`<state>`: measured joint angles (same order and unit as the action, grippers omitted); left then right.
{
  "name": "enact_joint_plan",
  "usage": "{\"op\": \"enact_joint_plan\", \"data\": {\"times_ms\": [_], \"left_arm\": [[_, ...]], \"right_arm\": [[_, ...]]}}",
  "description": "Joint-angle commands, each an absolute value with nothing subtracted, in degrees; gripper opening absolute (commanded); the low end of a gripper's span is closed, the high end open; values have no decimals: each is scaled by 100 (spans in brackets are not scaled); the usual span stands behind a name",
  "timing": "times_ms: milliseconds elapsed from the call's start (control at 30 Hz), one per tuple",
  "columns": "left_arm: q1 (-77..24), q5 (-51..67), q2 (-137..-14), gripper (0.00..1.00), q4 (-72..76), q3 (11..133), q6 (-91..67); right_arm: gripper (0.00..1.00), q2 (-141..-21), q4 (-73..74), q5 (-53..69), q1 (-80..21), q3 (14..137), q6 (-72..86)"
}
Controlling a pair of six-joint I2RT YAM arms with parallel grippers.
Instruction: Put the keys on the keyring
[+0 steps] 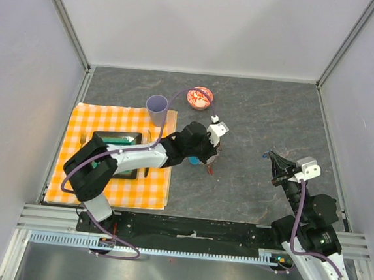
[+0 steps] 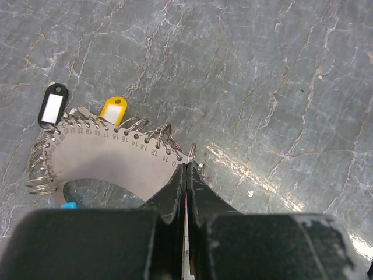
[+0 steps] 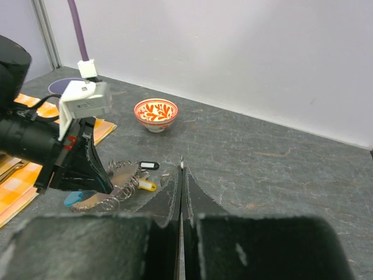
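The keyring (image 2: 99, 157) is a grey crescent plate edged with several wire rings, held partly off the table by my left gripper; it also shows as the keyring (image 3: 119, 184). Two keys lie at its far edge: a black-and-white tag (image 2: 52, 105) and a yellow tag (image 2: 112, 111). My left gripper (image 2: 187, 166) sits at the plate's right end, shut on it, and a small ring (image 2: 192, 153) pokes past the tips. From above, the left gripper (image 1: 211, 160) hides most of the plate. My right gripper (image 3: 182, 172) hangs off to the right, shut on a key with its metal loop (image 3: 182, 162) and a blue part showing.
A red-and-white bowl (image 1: 200, 98) stands behind the left gripper, a purple cup (image 1: 156, 109) at the corner of an orange checked cloth (image 1: 118, 180). A black tray (image 1: 118, 138) lies on the cloth. Grey walls close in the table on three sides.
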<state>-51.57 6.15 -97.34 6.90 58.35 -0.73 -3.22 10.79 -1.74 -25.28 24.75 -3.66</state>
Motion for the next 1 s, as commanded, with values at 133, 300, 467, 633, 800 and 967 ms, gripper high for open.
{"op": "enact_joint_plan", "data": {"times_ms": [133, 300, 467, 633, 800, 967], "left_arm": [[-5186, 966, -8939, 2, 1687, 5247, 70], [-5177, 1256, -8386, 2, 2091, 4975, 448], [-5177, 1441, -7736, 2, 2303, 4746, 720], [-5150, 1591, -7234, 2, 2548, 4474, 966], [-5080, 1775, -6935, 2, 2523, 4491, 1239], [-4984, 2188, -6943, 2, 2048, 4921, 1485]], "right_arm": [[0, -404, 923, 351, -2549, 2531, -325], [0, -737, 949, 869, -2540, 2724, -281], [0, -1344, 1046, 1520, -2540, 3137, -281], [0, -2056, 1020, 2065, -2540, 3541, -299], [0, -2600, 861, 2609, -2540, 3744, -386], [0, -2918, 826, 2795, -2549, 3964, -501]]}}
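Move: The blue tag, already held by the right hand, hangs about 14 cm right of the left hand, 6 cm back and 15 cm above it. The keyring's turquoise handle lies some 6 cm to the left hand's left, level with it forward and 6 cm below; the yellow tag is 8 cm ahead, 3 cm right and 7 cm below. From the right hand, the keyring's pinched end is about 15 cm left, 7 cm ahead and 18 cm below. Keeping its pinch on the keyring's end, the left hand eases back and slightly left, then climbs fast up to the right hand's height, about 14 cm up and 5 cm back in all, its downward-pointing fingers tilting up towards level. The right hand, still pinching the blue tag's ring, stays put briefly, then sweeps about 8.5 cm left towards the keyring, turning some 25 degrees counter-clockwise to point its fingers across at the left gripper. ##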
